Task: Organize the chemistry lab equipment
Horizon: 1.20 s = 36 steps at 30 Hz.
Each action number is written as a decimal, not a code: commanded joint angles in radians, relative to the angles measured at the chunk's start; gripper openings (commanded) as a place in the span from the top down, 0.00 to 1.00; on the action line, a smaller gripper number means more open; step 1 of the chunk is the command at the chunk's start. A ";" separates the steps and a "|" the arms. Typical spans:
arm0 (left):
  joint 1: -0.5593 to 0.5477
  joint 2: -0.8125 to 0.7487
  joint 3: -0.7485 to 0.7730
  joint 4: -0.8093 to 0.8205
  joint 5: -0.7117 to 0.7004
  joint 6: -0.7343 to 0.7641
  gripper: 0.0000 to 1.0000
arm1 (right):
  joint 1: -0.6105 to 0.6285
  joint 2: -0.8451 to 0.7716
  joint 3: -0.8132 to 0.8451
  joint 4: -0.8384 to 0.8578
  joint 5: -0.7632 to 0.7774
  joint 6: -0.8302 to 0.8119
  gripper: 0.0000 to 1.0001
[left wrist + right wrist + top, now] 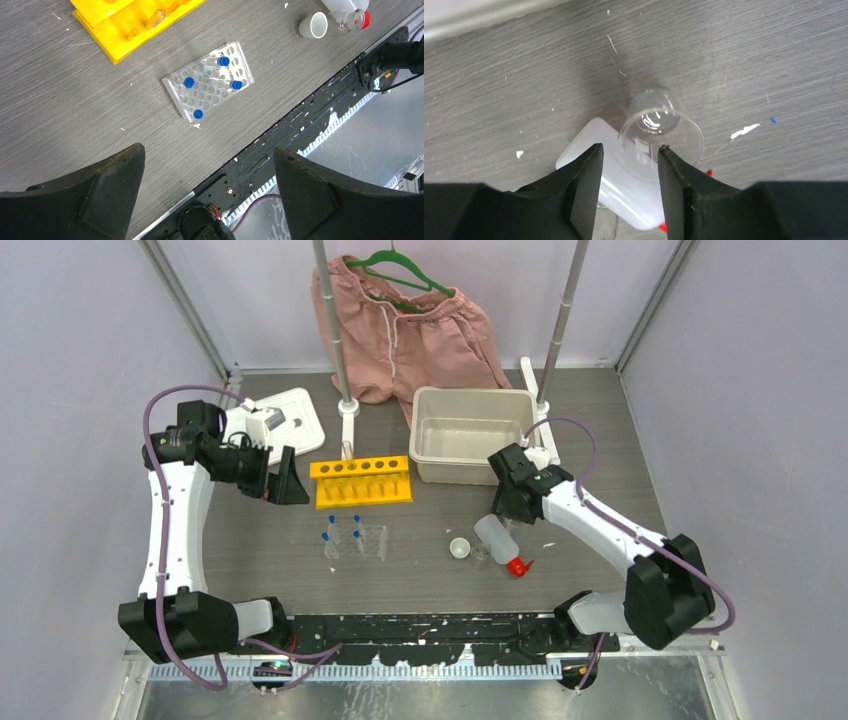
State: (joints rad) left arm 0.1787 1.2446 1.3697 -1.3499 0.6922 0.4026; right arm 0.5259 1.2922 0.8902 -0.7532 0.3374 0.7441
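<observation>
The yellow tube rack point(362, 483) point(125, 25) stands mid-table. In front of it, the clear grid rack point(357, 540) point(210, 82) holds several blue-capped tubes point(189, 82). The red-capped squeeze bottle point(497, 538) point(624, 195) lies on its side, with a white dish point(459, 548) point(314, 25) and a tiny beaker point(480, 552) beside it. My right gripper point(508, 508) point(629, 148) hovers over the bottle's base, half open. Another clear beaker point(659, 132) stands just beyond its tips, the rim overlapping the right fingertip. My left gripper point(285, 480) point(207, 149) hangs wide open and empty, left of the yellow rack.
A beige bin point(470, 472) sits behind the right gripper. A white cutting board point(290, 420) lies at the back left. Pink shorts point(410, 330) hang on a stand with two poles point(335, 340). A black rail point(420, 625) runs along the near table edge.
</observation>
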 commanded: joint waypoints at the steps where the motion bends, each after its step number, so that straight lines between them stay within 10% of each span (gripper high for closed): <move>1: 0.006 -0.035 -0.005 0.017 0.017 0.017 0.00 | -0.027 0.065 0.031 0.112 -0.038 -0.040 0.53; 12: 0.007 -0.036 -0.007 0.027 0.021 0.024 0.02 | -0.034 0.037 0.043 0.104 0.036 -0.050 0.99; 24: 0.007 -0.037 -0.014 0.035 0.037 0.029 0.02 | -0.033 -0.040 0.495 -0.234 0.028 -0.111 0.99; 36: 0.006 -0.054 -0.007 0.021 0.058 0.042 0.02 | -0.059 0.507 1.048 -0.304 0.085 -0.293 0.99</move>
State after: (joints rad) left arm 0.1787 1.2209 1.3552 -1.3365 0.7082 0.4278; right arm 0.4870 1.6230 1.8137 -1.0187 0.3737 0.5488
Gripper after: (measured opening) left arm 0.980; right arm 0.061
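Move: My right hand, half open, hangs just over the clear beaker, whose middle is about 3 cm ahead, 2 cm to its right and 5 cm below. The squeeze bottle lies some 3 cm back, level sideways; the white cup is about 3 cm back and 9 cm left. The beige bin is centred roughly 20 cm ahead, 5 cm left. From my left hand the beaker lies about 45 cm right, 5 cm ahead and 20 cm below. I sink my right hand about 2.5 cm while easing 2 cm forward, one finger going inside the beaker's mouth and one outside, and shut them to pinch its left wall. Then I raise the beaker some 23 cm, tilting the fingers forward by nearly 20 degrees, and swing it forward over the bin, roughly 11 cm out and a little left. ##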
